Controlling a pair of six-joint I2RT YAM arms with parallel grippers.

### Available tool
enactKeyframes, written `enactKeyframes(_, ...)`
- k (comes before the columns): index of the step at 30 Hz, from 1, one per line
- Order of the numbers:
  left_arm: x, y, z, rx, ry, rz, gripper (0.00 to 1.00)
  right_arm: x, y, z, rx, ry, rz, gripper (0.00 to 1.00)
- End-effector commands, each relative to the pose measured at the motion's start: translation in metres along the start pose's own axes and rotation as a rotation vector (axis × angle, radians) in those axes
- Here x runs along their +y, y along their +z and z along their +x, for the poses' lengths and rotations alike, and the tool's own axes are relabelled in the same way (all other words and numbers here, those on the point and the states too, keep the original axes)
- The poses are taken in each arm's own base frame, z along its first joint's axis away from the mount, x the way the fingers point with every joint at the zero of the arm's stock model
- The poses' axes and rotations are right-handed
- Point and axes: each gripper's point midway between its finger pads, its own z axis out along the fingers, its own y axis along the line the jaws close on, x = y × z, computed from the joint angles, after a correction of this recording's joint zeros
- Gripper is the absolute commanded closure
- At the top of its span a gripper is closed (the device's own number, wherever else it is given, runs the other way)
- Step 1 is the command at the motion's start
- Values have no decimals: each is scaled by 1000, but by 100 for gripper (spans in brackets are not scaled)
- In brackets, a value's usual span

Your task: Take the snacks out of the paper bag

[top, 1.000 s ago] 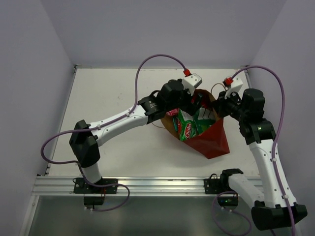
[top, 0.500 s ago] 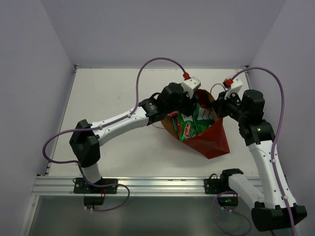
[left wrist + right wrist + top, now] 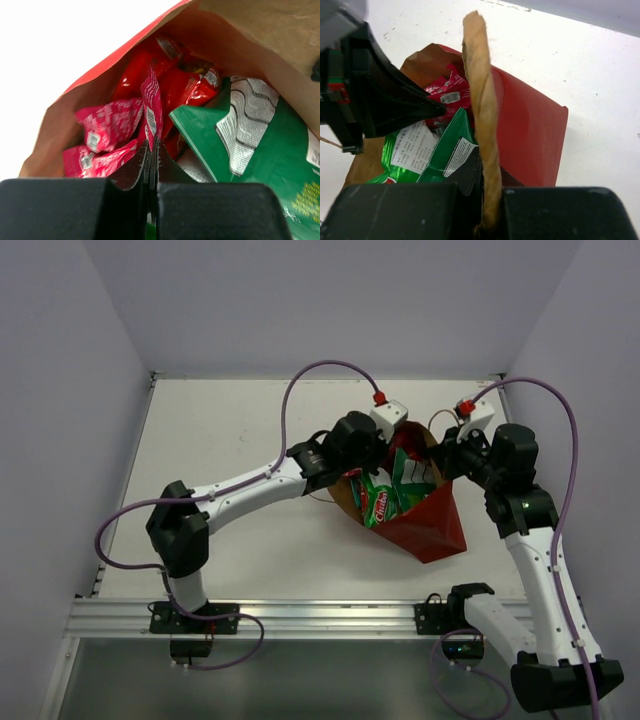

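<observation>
The red paper bag (image 3: pixel 435 525) lies on the table with its mouth facing up and left. Its kraft inside (image 3: pixel 235 40) shows in the left wrist view. My left gripper (image 3: pixel 151 146) is inside the mouth, shut on the edge of a small pink-red sachet (image 3: pixel 151 102). Two more pink sachets (image 3: pixel 105 127), red bags (image 3: pixel 167 75) and a green chip bag (image 3: pixel 260 155) lie in the bag. My right gripper (image 3: pixel 492 200) is shut on the twisted paper handle (image 3: pixel 482 100) at the bag's right rim. In the top view the left gripper (image 3: pixel 388 458) and the right gripper (image 3: pixel 440 462) flank the mouth.
White table (image 3: pixel 230 430) with purple walls at the back and sides. An aluminium rail (image 3: pixel 300 615) runs along the near edge. Purple cables loop above both arms. The left gripper's fingers (image 3: pixel 395 105) show in the right wrist view beside the green bag (image 3: pixel 445 145).
My left arm has shifted slightly back and left at the bag mouth. The right arm and the bag have not visibly moved.
</observation>
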Motion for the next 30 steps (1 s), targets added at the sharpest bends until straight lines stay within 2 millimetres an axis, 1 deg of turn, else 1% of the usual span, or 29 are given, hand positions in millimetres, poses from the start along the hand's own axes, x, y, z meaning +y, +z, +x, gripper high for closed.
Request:
enactKeyframes(1, 8, -59, -75, -185, 6, -26, 100, 1, -8, -45, -172, -57, 15, 100)
enactKeyframes(2, 12, -70, -74, -190, 5, -37, 100, 0, -9, -46, -175, -53, 19, 100)
enactKeyframes(3, 26, -80, -78, -203, -7, -67, 100, 0, -10, -47, -178, -52, 21, 100)
enactKeyframes(4, 33, -103, -91, -241, -24, -76, 100, 0, -10, -47, -180, -51, 22, 100)
enactKeyframes(5, 42, -109, -82, -214, -46, -90, 100, -1, -10, -48, -182, -49, 28, 100)
enactKeyframes(6, 65, -116, -80, -211, -70, -136, 100, -1, -11, -50, -185, -48, 30, 100)
enactKeyframes(7, 78, -130, -81, -223, -87, -162, 100, -1, -11, -50, -187, -48, 31, 100)
enactKeyframes(8, 89, -134, -73, -203, -101, -187, 100, -2, -12, -50, -188, -48, 36, 100)
enactKeyframes(9, 112, -142, -65, -196, -120, -237, 100, -2, -12, -50, -190, -49, 37, 100)
enactKeyframes(11, 133, -147, -54, -183, -139, -281, 100, -2, -12, -50, -187, -48, 37, 100)
enactKeyframes(12, 138, -149, -45, -171, -142, -291, 100, -1, -12, -50, -190, -49, 34, 100)
enactKeyframes(13, 143, -149, -40, -169, -147, -301, 100, -1, -11, -50, -188, -49, 31, 100)
enactKeyframes(14, 153, -151, -40, -183, -155, -314, 100, -1, -11, -49, -187, -47, 31, 100)
enactKeyframes(15, 153, -148, -30, -167, -161, -296, 100, -1, -11, -50, -188, -47, 34, 100)
enactKeyframes(18, 167, -148, -22, -167, -175, -327, 100, -1, -11, -49, -188, -47, 34, 100)
enactKeyframes(19, 177, -146, -10, -148, -180, -367, 100, -1, -11, -49, -187, -47, 31, 100)
enactKeyframes(20, 190, -146, -4, -148, -193, -398, 100, -1, -12, -49, -188, -48, 31, 100)
enactKeyframes(21, 200, -142, 9, -126, -209, -420, 100, -1, -11, -48, -185, -46, 33, 100)
enactKeyframes(22, 208, -138, 28, -98, -248, -436, 100, -1, -11, -48, -188, -47, 33, 100)
enactKeyframes(23, 226, -135, 45, -70, -279, -469, 100, -1, -11, -47, -185, -47, 30, 100)
enactKeyframes(24, 234, -132, 57, -51, -298, -484, 100, 0, -11, -48, -187, -48, 27, 100)
enactKeyframes(25, 247, -131, 71, -39, -324, -515, 100, 0, -10, -48, -188, -48, 24, 100)
enactKeyframes(26, 254, -129, 81, -24, -340, -532, 100, 0, -10, -47, -188, -48, 22, 100)
enactKeyframes(27, 261, -121, 96, 13, -358, -543, 100, 0, -9, -47, -187, -48, 20, 100)
enactKeyframes(29, 278, -118, 111, 42, -396, -584, 100, 1, -8, -46, -182, -47, 14, 100)
enactKeyframes(30, 285, -112, 126, 76, -412, -597, 100, 1, -8, -47, -185, -48, 14, 100)
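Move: The pink snack packet is already pinched in the left fingers, just inside the paper bag's mouth. The clear patch of table it is taken to lies roughly 30 cm left, 8 cm ahead and 20 cm below that hand. The green chips bag sits about 8 cm back, level sideways, and the green packet 7 cm right and 4 cm back, both some 6 cm lower. From the right hand, the clear patch is about 43 cm left, 10 cm ahead and 27 cm below. The pink packet comes up out of the paper bag in the left fingers, rising about 13 cm while swinging left, over the bag's left rim, then is carried on left, somewhat forward and down towards the open table, some 30 cm left in all. The left hand turns about 35 degrees counter-clockwise with its grip kept; the right fingers stay shut on the bag's twisted handle, holding still. ##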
